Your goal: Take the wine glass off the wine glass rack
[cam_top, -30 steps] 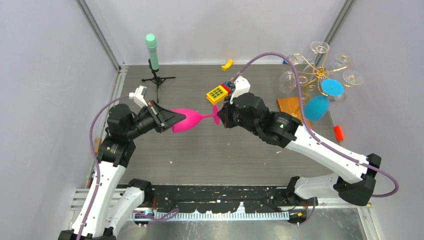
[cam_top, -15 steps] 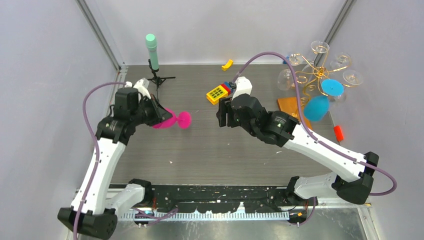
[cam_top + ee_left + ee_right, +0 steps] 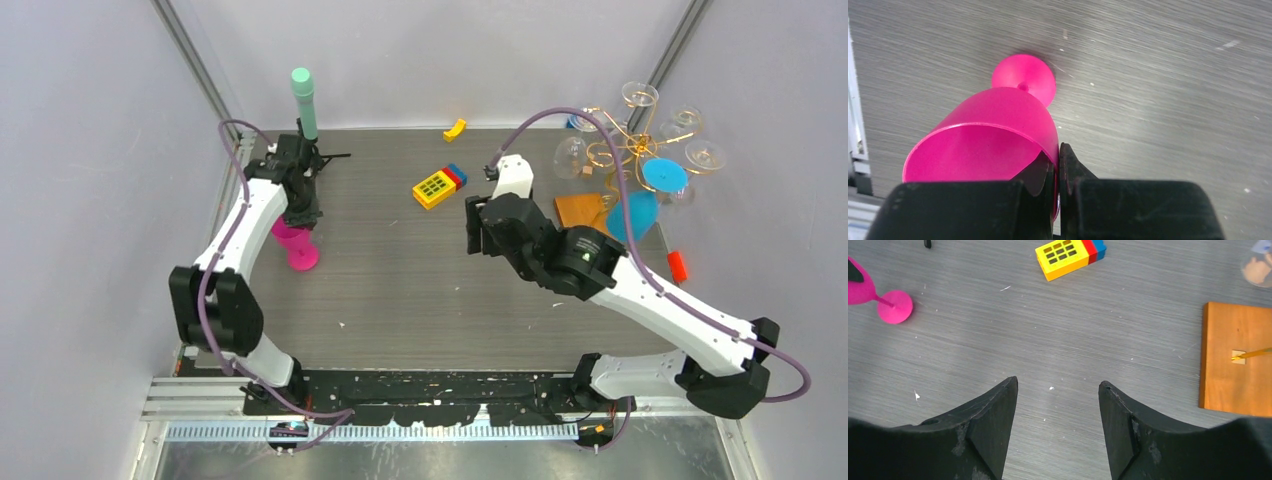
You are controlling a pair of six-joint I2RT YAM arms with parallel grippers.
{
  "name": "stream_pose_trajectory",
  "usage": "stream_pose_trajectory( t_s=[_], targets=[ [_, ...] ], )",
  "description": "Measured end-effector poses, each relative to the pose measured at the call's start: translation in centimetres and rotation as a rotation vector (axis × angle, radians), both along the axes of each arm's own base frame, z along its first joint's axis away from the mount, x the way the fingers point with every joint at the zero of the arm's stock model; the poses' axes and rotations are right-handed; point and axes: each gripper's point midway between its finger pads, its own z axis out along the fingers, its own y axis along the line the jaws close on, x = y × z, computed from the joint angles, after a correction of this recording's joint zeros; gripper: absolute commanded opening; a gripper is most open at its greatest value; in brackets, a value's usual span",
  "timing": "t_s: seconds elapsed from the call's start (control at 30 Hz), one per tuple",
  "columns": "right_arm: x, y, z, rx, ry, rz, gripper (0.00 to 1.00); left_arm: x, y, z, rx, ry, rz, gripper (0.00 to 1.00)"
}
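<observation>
My left gripper (image 3: 298, 215) is shut on the rim of a pink wine glass (image 3: 296, 245) at the table's left side, one finger inside the bowl and one outside. In the left wrist view the glass (image 3: 998, 125) hangs bowl-up from the gripper (image 3: 1058, 155), its foot (image 3: 1024, 80) at or just above the table. My right gripper (image 3: 478, 228) stands open and holds nothing over the middle of the table (image 3: 1058, 385). The wine glass rack (image 3: 630, 150) stands at the back right on its wooden base (image 3: 1235, 360), with blue glasses (image 3: 632, 215) and clear ones hanging from it.
A yellow block toy (image 3: 437, 186) lies at the back centre, a small yellow piece (image 3: 455, 128) behind it. A teal microphone on a black tripod (image 3: 305, 105) stands just behind my left gripper. A red item (image 3: 678, 266) lies near the right wall.
The right gripper let go of the pink glass's foot and opened. The left arm carried the glass from the table's middle to the left and turned it foot-down.
</observation>
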Motion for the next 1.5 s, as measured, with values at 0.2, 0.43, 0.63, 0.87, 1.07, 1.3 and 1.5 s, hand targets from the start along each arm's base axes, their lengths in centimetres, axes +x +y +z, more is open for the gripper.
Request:
stream_pose_trajectory(
  t_s=[0.2, 0.43, 0.63, 0.87, 1.07, 1.3, 1.5],
  targets=[
    [-0.8, -2.7, 2.2, 0.018, -0.058, -0.023, 0.66, 2.2, 2.3, -2.4, 0.083, 0.075, 0.052, 0.0],
    [-1.2, -3.9, 2.3, -0.011, -0.064, -0.035, 0.66, 3.8, 3.1, -2.1, 0.121, 0.057, 0.075, 0.19],
    [-1.5, -4.8, 1.6, -0.06, -0.047, -0.043, 0.66, 3.8, 3.7, -2.7, 0.151, 0.082, 0.084, 0.53],
    [-1.7, -5.7, 3.1, -0.066, -0.056, -0.06, 0.66, 4.3, 4.1, 0.5, 0.168, 0.021, 0.074, 0.98],
    [-1.2, -6.6, 5.6, -0.094, -0.106, -0.094, 0.69, 2.7, 3.4, 6.7, 0.112, -0.132, 0.028, 1.0],
    [1.8, -8.0, 10.4, -0.227, -0.214, -0.205, 0.69, -1.7, -0.2, 11.4, -0.086, -0.309, -0.125, 1.0],
    [7.0, -12.8, 12.0, -0.446, -0.211, -0.428, 0.69, -5.3, -5.6, 12.4, -0.367, -0.432, -0.303, 1.0]
  ],
)
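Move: The left hand already pinches the pink wine glass by its bowl's rim, on the side towards the robot's right. The bare spot where the glass will stand is about 4 cm ahead, 6 cm left and 15 cm below. The black tripod stands some 28 cm ahead and 3 cm left, the yellow brick 20 cm ahead and 28 cm right. From the empty right hand, the hanging blue wine glass is roughly 9 cm ahead, 33 cm right and near hand height; the rack's wooden base is 19 cm ahead, 30 cm right and 28 cm lower. Keeping its pinch on the pink glass's rim, the left hand eases forward and left about 4 cm each and down 2.5 cm, opens wide, lets go and rises some 15 cm, drawing back and to the right with the fingers tipping up. The right hand, fingers staying open, goes right, then climbs and swings right and forward towards the blue glass, 12 cm right and 12 cm up overall, turning clockwise. ##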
